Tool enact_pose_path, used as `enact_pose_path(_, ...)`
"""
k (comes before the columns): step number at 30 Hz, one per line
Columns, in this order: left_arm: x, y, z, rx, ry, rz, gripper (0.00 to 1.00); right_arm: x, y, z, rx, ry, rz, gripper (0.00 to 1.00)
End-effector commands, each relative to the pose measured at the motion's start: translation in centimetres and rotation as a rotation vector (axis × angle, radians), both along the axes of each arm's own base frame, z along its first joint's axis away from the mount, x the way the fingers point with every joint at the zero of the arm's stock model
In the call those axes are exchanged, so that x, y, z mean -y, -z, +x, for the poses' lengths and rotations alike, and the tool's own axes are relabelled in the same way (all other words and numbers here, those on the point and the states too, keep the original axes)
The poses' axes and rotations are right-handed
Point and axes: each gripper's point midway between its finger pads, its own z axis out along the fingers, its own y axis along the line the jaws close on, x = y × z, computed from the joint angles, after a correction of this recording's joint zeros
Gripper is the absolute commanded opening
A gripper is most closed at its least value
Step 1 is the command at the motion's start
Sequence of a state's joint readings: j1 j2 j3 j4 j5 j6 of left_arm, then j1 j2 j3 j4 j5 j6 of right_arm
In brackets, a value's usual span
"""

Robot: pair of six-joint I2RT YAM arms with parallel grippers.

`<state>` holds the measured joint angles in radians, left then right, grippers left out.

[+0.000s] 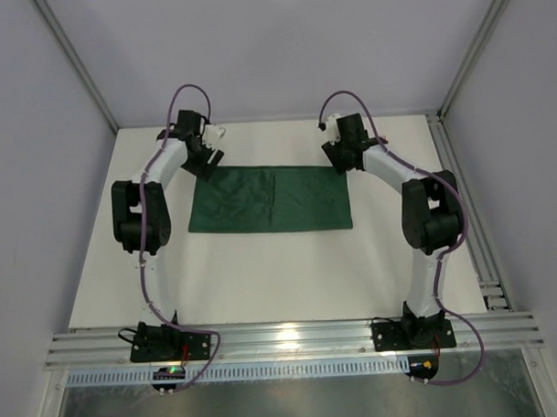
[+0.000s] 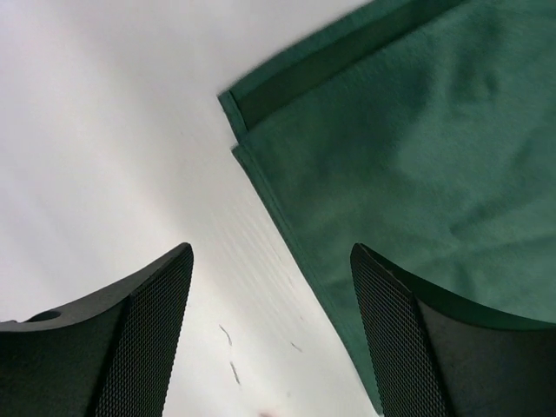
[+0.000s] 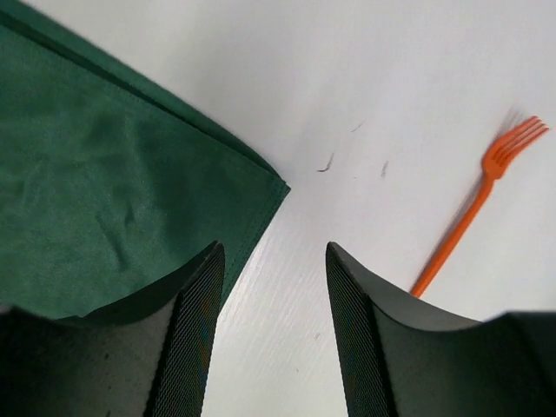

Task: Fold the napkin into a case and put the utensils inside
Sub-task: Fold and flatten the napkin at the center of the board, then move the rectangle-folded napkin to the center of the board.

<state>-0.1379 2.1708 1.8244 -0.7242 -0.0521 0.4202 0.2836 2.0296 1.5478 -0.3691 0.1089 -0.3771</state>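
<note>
The dark green napkin (image 1: 269,198) lies flat on the white table, folded double into a wide rectangle; no case is in view. Two stacked layers show at its corner (image 2: 417,148) in the left wrist view. My left gripper (image 1: 206,161) (image 2: 271,252) hovers open over the far left corner, one finger above bare table and the other above cloth. My right gripper (image 1: 339,159) (image 3: 274,248) stands open at the far right corner of the napkin (image 3: 104,174). Of the utensils, an orange fork (image 3: 473,208) lies on the table to the right of that gripper, apart from the cloth. In the top view the fork is hidden.
White table surface (image 1: 262,273) stretches between the napkin and the arm bases. Aluminium rails run along the near edge (image 1: 292,338) and the right side (image 1: 461,202). Pale walls enclose the table on three sides.
</note>
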Motion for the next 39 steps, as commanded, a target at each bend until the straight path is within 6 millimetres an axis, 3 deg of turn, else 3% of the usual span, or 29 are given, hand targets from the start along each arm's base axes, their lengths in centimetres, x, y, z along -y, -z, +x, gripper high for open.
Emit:
enact_pose_path(1,0.4,-6.0,-2.2,0.055,-0.028,-0.154,0.76,0.8,-7.6,-0.5,0.173,0.141,0.115,0.54)
enact_pose_path(2,0.1,-5.8,-4.5,0.01,-0.048,-0.183,0.76,0.8,-9.3,-1.7,0.192,0.182,0.177,0.55)
enact_pose_path(3,-0.6,-5.5,-5.7,-0.016,-0.066,-0.2,0.75,0.7,-9.0,-2.9,0.167,0.202,0.207,0.54)
enact_pose_path(4,-0.5,-5.0,-7.0,-0.046,-0.065,-0.225,0.72,0.6,-7.1,-4.8,0.102,0.24,0.248,0.54)
enact_pose_path(5,-0.7,-4.5,-8.3,-0.075,-0.071,-0.232,0.71,0.5,-7.0,-6.1,0.074,0.252,0.277,0.55)
enact_pose_path(6,-0.9,-3.0,-10.6,-0.126,-0.08,-0.232,0.69,0.4,-5.6,-7.7,0.003,0.263,0.285,0.55)
enact_pose_path(9,-1.0,-0.7,-13.8,-0.196,-0.079,-0.23,0.66,0.2,-1.4,-12.2,-0.148,0.327,0.337,0.54)
enact_pose_path(15,-0.9,1.6,-15.1,-0.23,-0.103,-0.247,0.65,-0.4,1.1,-16.1,-0.226,0.341,0.42,0.55)
enact_pose_path(21,-1.0,2.8,-15.0,-0.251,-0.145,-0.276,0.61,-0.4,3.1,-17.8,-0.282,0.355,0.474,0.55)
enact_pose_path(29,-0.7,4.4,-15.8,-0.304,-0.157,-0.287,0.49,-1.0,4.4,-18.1,-0.337,0.356,0.558,0.51)
enact_pose_path(35,-0.3,4.7,-16.1,-0.326,-0.153,-0.312,0.35,-1.5,4.5,-18.4,-0.364,0.351,0.578,0.3)
enact_pose_path(38,0.1,5.0,-16.8,-0.358,-0.143,-0.328,0.22,-1.5,4.7,-18.6,-0.375,0.354,0.577,0.15)
enact_pose_path(39,0.1,5.1,-16.9,-0.363,-0.138,-0.327,0.12,-1.5,4.8,-18.8,-0.379,0.356,0.575,0.12)
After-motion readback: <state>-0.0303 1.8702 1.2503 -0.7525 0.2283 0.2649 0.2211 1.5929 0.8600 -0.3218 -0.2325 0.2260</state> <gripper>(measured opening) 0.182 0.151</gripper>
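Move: The left hand's target, the folded napkin's near-left corner, lies about 17 cm back, 1 cm left and 5 cm below. The right hand's, the near-right corner, is roughly 20 cm back, 1 cm left and 5 cm below. The far-left corner sits 3 cm ahead and 1 cm right of the left hand; the far-right one 2 cm straight ahead of the right, with the orange fork 4 cm ahead and 12 cm to its right. Both open hands arc up, some 16–19 cm back, then down, tilting, and close to pinch the napkin's near corners. ##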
